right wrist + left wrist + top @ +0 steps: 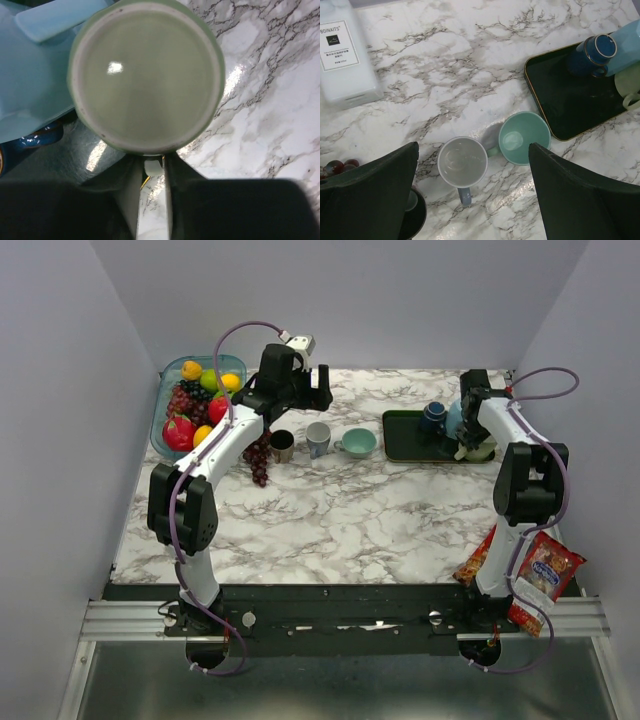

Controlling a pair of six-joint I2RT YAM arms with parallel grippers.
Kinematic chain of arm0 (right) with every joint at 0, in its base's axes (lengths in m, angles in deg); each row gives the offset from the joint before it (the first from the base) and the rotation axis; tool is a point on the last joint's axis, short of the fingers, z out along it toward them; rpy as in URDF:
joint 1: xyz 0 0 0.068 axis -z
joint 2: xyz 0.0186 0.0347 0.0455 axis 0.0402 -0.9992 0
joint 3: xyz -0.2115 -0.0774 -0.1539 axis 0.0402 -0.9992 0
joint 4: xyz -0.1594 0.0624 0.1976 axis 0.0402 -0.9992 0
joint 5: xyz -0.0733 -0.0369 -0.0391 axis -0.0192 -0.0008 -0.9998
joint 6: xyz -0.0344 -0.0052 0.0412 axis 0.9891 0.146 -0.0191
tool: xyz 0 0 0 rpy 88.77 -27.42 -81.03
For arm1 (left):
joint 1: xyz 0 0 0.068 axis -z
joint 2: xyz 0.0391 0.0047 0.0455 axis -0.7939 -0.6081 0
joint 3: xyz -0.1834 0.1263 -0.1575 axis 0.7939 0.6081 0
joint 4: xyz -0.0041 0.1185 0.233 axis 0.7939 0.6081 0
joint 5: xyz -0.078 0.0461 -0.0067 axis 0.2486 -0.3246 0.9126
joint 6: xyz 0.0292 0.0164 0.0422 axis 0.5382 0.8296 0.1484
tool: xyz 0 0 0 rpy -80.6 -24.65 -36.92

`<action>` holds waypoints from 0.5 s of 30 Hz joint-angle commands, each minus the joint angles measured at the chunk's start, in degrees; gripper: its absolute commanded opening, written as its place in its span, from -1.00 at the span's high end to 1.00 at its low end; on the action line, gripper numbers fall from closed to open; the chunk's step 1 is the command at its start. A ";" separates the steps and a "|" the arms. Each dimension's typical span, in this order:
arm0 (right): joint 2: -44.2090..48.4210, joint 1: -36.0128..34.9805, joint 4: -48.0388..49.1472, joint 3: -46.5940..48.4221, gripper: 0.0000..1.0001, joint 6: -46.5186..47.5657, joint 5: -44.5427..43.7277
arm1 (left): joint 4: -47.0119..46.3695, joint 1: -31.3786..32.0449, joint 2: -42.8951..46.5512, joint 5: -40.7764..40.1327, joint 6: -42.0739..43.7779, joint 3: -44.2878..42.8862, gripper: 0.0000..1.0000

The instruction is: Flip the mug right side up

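Observation:
The mug (145,75) is pale green and stands upside down, its flat base facing the right wrist camera. It sits at the right end of the dark tray (405,435), and its edge shows in the left wrist view as the mug (632,85). My right gripper (152,167) is directly above it, with the two fingers pressed close on either side of the mug's handle (153,166). From above, the right gripper (470,435) covers most of the mug (482,450). My left gripper (474,150) hangs wide open and holds nothing, high over the upright cups, and in the top view the left gripper (312,390) is near the back.
On the tray beside the mug are a dark blue mug (433,415) and a light blue vessel (30,75). A white mug (462,161), a teal cup (524,137) and a dark cup (282,445) stand in a row. A fruit bowl (165,425), grapes (258,458), a white bottle (345,55) and snack bags (545,570) lie around.

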 commanded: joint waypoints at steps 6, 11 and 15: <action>-1.17 1.22 0.04 0.92 0.99 1.71 -1.97 | -1.07 -0.55 2.33 1.92 -0.29 0.78 -0.98; 1.63 1.14 2.41 -1.36 0.99 2.68 -0.92 | -1.77 -0.63 2.95 3.06 -0.29 1.48 -0.98; 5.93 1.14 5.65 -3.56 0.99 4.34 1.10 | -3.00 -0.63 3.65 5.08 -0.82 2.54 -0.98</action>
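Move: The pale green mug stands bottom up in the tray. Its handle is between my right fingers; its middle lies about 5 cm to their right, 2 cm ahead and roughly level. The light blue mug is about 8 cm ahead and 2 cm left of that hand, the dark blue mug some 8 cm ahead and 9 cm left. From my left hand the green mug lies roughly 41 cm right, 3 cm back and 17 cm below. I close my right fingers the rest of the way, from about a third open to nearly shut, and pinch the handle of the upturned green mug between the pads. That hand otherwise holds its place at the handle, shifting well under 1 cm, fingers still slanting down and to the right. ##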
